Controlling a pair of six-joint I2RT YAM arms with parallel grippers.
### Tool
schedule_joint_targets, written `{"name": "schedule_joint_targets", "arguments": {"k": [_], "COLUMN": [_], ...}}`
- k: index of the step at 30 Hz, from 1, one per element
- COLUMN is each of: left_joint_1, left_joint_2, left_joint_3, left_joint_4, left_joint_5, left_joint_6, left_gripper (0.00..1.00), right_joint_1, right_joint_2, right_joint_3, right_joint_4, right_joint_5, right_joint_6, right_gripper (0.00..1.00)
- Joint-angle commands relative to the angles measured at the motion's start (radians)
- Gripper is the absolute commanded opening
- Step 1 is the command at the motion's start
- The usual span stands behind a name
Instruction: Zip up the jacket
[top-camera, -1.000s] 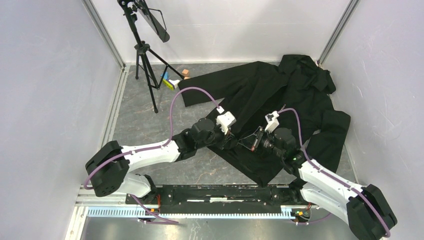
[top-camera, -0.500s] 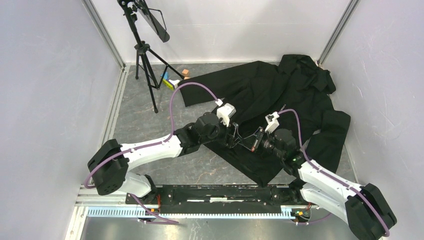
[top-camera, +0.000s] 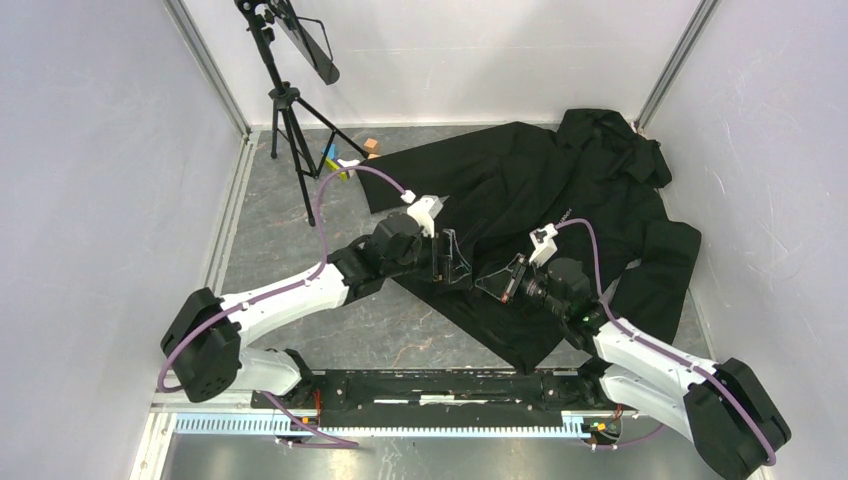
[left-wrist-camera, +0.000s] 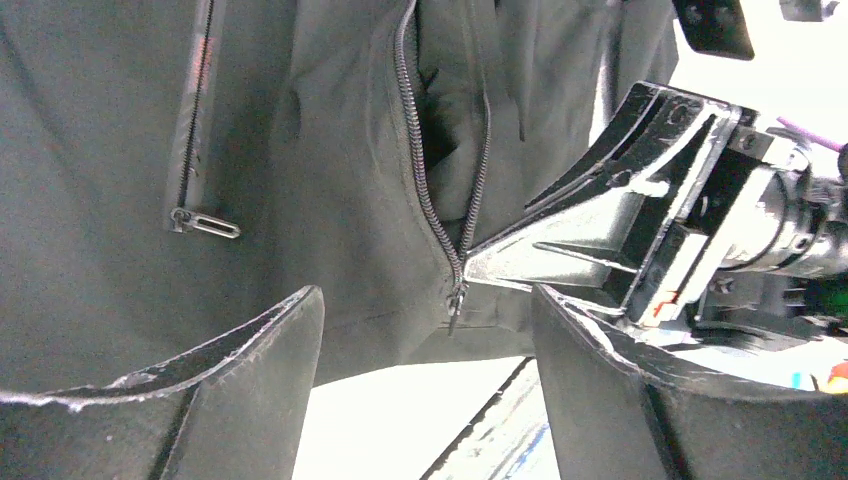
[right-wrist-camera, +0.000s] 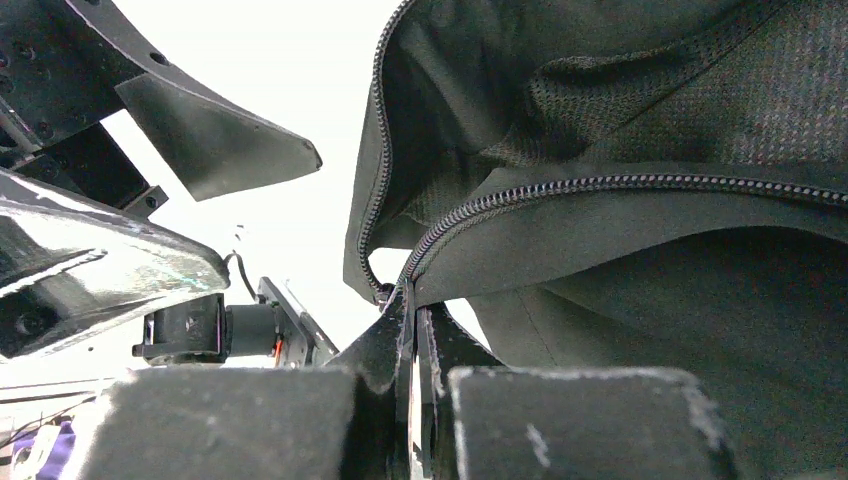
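Note:
The black jacket (top-camera: 560, 190) lies spread over the right back of the table. Its front zipper (left-wrist-camera: 415, 150) gapes open above the slider (left-wrist-camera: 456, 292), which hangs at the lower hem. My right gripper (top-camera: 487, 282) is shut on the jacket's hem right beside the slider. In the right wrist view its fingertips (right-wrist-camera: 413, 300) pinch the fabric edge where the two rows of teeth (right-wrist-camera: 600, 184) meet. My left gripper (top-camera: 460, 262) stands open just left of it. In the left wrist view nothing lies between its jaws (left-wrist-camera: 428, 300), and the slider sits a little beyond them.
A black tripod (top-camera: 290, 130) stands at the back left, with small coloured blocks (top-camera: 345, 160) by its foot. A zip pocket with a metal pull (left-wrist-camera: 205, 222) lies left of the front zipper. Grey walls close in both sides. The arms' base rail (top-camera: 430, 385) runs along the near edge.
My left gripper was shut at the zipper's bottom; it has opened, let go and drawn back to the left. The right gripper has kept its grip and barely moved.

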Motion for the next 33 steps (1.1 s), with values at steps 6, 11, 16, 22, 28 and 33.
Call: {"name": "schedule_joint_targets", "arguments": {"k": [6,11,16,22,28,33], "left_joint_1": [0.023,0.021,0.021,0.021,0.021,0.021], "left_joint_2": [-0.007,0.015,0.035,0.071,0.072,0.073], "left_joint_3": [-0.036,-0.06,-0.073,-0.077,-0.089,-0.1], "left_joint_4": [0.088,0.095,0.105,0.167,0.173,0.167], "left_joint_5": [0.097,0.121,0.151,0.194,0.18,0.184], "left_joint_6": [-0.092,-0.079,-0.055,-0.06,-0.051,-0.022], "left_gripper": [0.74,0.72,0.73,0.56,0.35,0.17], "right_joint_1": [-0.007,-0.007,-0.007,-0.007,-0.007,-0.007], "right_joint_2": [0.007,0.006,0.008,0.003,0.011,0.017], "right_joint_3": [-0.003,-0.006,-0.004,-0.008,-0.004,0.008], "right_joint_4": [0.065,0.072,0.079,0.075,0.079,0.071], "right_joint_5": [0.013,0.018,0.011,0.015,0.015,0.017], "right_joint_6": [0.0,-0.002,-0.001,0.0,0.003,0.041], "right_gripper": [0.0,0.0,0.0,0.0,0.0,0.0]}}
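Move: The zip pull and slider at the jacket's hem sit some 3 cm back, 3 cm to the right and 4 cm below my open left hand. From my right hand, which already pinches there, they are about 1 cm to the left at fingertip height. From my left hand, the pocket zip pull lies about 7 cm ahead, 3 cm left and 9 cm down, and the near hem corner roughly 21 cm back, 13 cm right and 15 cm down. I lower my left hand about 3–4 cm and draw it back some 2 cm, with a little shift to the right, down to the zip pull beside my right fingertips. The wrist tips down by roughly 10 degrees as the wide-open fingers close most of the way around the dark tail below the slider. My right hand stays in place, keeping its pinch on the bottom of the zip. ##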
